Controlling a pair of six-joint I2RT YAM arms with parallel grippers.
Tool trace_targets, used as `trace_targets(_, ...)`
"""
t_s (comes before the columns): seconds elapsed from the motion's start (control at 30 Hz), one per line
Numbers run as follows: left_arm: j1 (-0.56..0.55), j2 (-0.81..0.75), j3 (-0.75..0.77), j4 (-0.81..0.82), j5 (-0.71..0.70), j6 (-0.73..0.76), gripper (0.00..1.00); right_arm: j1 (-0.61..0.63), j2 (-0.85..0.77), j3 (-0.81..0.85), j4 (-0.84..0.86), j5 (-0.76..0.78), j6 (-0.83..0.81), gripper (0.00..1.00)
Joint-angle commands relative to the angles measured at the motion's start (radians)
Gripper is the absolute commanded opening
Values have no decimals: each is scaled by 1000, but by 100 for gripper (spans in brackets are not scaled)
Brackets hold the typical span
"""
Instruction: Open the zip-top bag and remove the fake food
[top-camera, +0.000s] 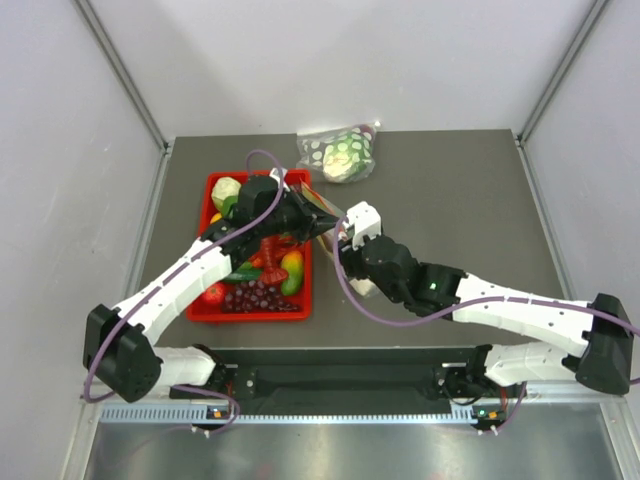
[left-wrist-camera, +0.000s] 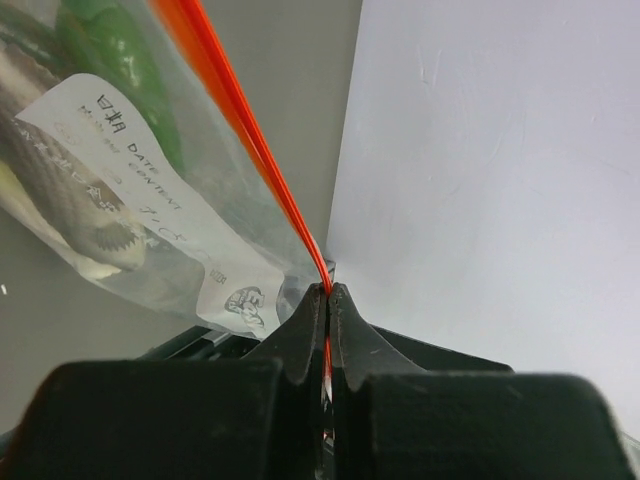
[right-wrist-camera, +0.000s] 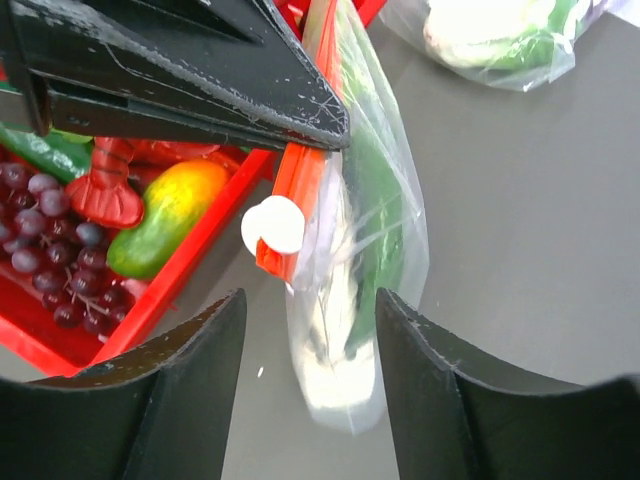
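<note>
My left gripper (left-wrist-camera: 328, 292) is shut on the orange-red zip strip (left-wrist-camera: 240, 120) of the zip-top bag (left-wrist-camera: 150, 200), which hangs from it above the table. Through the clear plastic show the white label, a green piece (left-wrist-camera: 120, 60) and a grey fish (left-wrist-camera: 60, 190) of the fake food. In the right wrist view the bag (right-wrist-camera: 375, 230) hangs below the left gripper's black fingers (right-wrist-camera: 200, 90), with a white slider (right-wrist-camera: 273, 224) at the strip's end. My right gripper (right-wrist-camera: 310, 310) is open, its jaws standing either side of the bag's lower end, apart from the plastic. From above, both grippers meet at the bag (top-camera: 322, 207).
A red tray (top-camera: 205, 305) on the left holds purple grapes (top-camera: 255, 297), a mango (right-wrist-camera: 180, 195), a green cucumber and other toy food. A clear dotted bag (top-camera: 340, 152) with a pale round head lies at the table's far edge. White walls enclose the grey table.
</note>
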Motion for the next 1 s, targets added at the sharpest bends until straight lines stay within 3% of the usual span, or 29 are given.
trace_targets(0.0,5,-50,-2,92,27,-36,0,2,13,-18,154,28,-34,54)
trace_targets(0.17,3,-65,-23,105,37,-59,0,-19,25,-72,285,31,-58,47)
trace_targets(0.27,5,-77,-43,120,45,-76,0,-47,14,-87,299,31,-45,32)
trace_targets(0.4,5,-97,-66,140,48,-79,0,-108,-33,-107,287,-30,-28,0)
trace_targets(0.57,6,-99,-72,178,62,-58,1,-172,-157,-142,245,-111,-17,0)
trace_targets(0.63,6,-99,-65,181,62,-41,10,-208,-197,-133,189,-173,-14,0)
trace_targets(0.67,8,-99,-62,210,66,-15,29,-218,-210,-127,184,-222,-12,0)
trace_targets(0.8,10,-99,-16,206,51,113,58,-258,-248,-84,58,-329,-11,0)
trace_targets(0.93,16,-120,82,105,-2,348,63,-304,-251,-9,-23,-479,0,0)
trace_targets(0.97,17,-131,93,102,-15,470,63,-314,-247,5,-60,-513,4,0)
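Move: The zip-top bag hangs by its orange zip strip from the left fingers. The panel beside the white slider is about 3 cm ahead of the open right fingers and roughly 1 cm below them, neither left nor right; the slider is some 3 cm ahead, 2 left and 2 above. The red tray's middle lies level, about 18 cm left, and the sealed cauliflower bag about 17 cm straight ahead, both some 17 below. From the left hand, the panel is about 2 cm back and 3 below. The bag's panel beside the slider is pinched by the right hand, which eases forward nearly 3 cm with a slight dip and closes, then draws the panel about 5 cm right and up some 3 cm. The left hand, still holding the zip, drifts back a little, then opens, lets go and rises roughly 4 cm, fingertips tilting up about 15 degrees. ##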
